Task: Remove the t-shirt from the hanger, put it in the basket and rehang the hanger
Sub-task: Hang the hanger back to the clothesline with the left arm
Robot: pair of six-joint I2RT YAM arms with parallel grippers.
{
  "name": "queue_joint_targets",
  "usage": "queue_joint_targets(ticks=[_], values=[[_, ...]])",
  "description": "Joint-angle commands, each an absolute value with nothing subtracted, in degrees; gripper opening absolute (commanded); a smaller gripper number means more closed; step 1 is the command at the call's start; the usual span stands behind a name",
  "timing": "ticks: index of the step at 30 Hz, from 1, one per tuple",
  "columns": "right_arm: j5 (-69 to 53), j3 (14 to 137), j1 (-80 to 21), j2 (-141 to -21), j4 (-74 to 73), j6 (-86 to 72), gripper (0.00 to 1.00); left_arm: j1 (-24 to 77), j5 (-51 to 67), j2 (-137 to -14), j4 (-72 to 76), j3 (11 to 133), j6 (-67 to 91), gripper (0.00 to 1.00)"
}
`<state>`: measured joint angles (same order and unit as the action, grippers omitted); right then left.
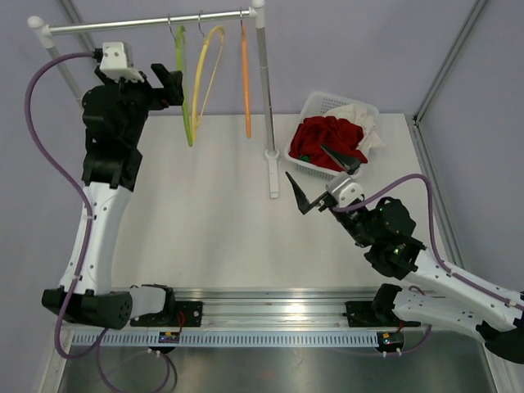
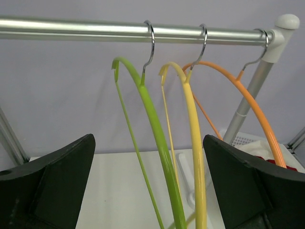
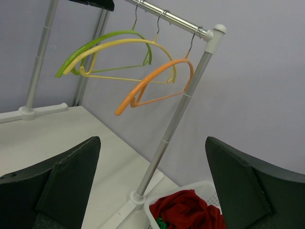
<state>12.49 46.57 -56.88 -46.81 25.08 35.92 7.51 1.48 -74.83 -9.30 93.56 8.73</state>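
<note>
Three bare hangers hang on the rail: green, yellow and orange. No garment is on any of them. A red t-shirt lies crumpled in the white basket with a white cloth. My left gripper is open and empty, just left of the green hanger; the yellow hanger also shows between its fingers. My right gripper is open and empty, just in front of the basket; the red t-shirt lies below and beyond it.
The rack's right post stands on a white foot at mid-table, left of the basket. The orange hanger hangs next to that post. A grey wall is behind the rack.
</note>
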Motion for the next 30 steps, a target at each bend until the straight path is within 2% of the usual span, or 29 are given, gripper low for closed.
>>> queue_joint_targets(ticks=[1,4,9,15,21,27,30], values=[[18.36,50.79,-56.87,-49.04,27.32,30.87,1.00,7.73,0.61,-68.04,-4.23,86.34,9.93,0.99],[23.11,52.81,-56.95,-50.62,27.78,24.99,1.00,7.73,0.88,-61.28,-1.77,78.70,11.25,0.99],[24.08,52.57,-56.95,-49.05,26.53,19.43,1.00,7.73,0.70,-49.68,-0.27,68.23,13.27,0.99],[22.67,40.10,-56.95,-41.32,35.39,12.49,1.00,7.73,0.26,-33.53,6.94,49.08,17.30,0.99],[26.46,27.45,-56.95,-34.28,43.49,-2.08,1.00,7.73,2.64,-18.32,8.35,36.33,21.62,0.99],[21.19,26.36,-56.87,-33.57,42.20,-4.06,0.99,7.73,0.26,-7.92,10.62,27.08,23.99,0.99],[23.63,27.33,-56.95,-34.36,40.08,-2.12,1.00,7.73,0.44,-3.44,13.52,21.37,26.27,0.99]])
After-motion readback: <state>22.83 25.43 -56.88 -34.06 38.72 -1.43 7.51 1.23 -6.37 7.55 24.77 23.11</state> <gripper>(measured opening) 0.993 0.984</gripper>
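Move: The green hanger already hangs free on the rod, roughly 15 cm ahead of the open left gripper, about 3 cm to its right and some 3 cm lower. Level with it in depth and height, the yellow hanger is about 9 cm to this gripper's right and the orange one about 18 cm. From the right hand, the green hanger is roughly 34 cm ahead, 30 cm to the left and 4 cm higher. Bring the open left gripper straight back from the hangers by about 20 cm, sinking some 15 cm, steepest after midway, while its fingers tip up and its left side rises slightly. Meanwhile ease the open right hand briefly forward, then right and down, ending some 7 cm lower, rolling its wrist left side up. Touch nothing. ##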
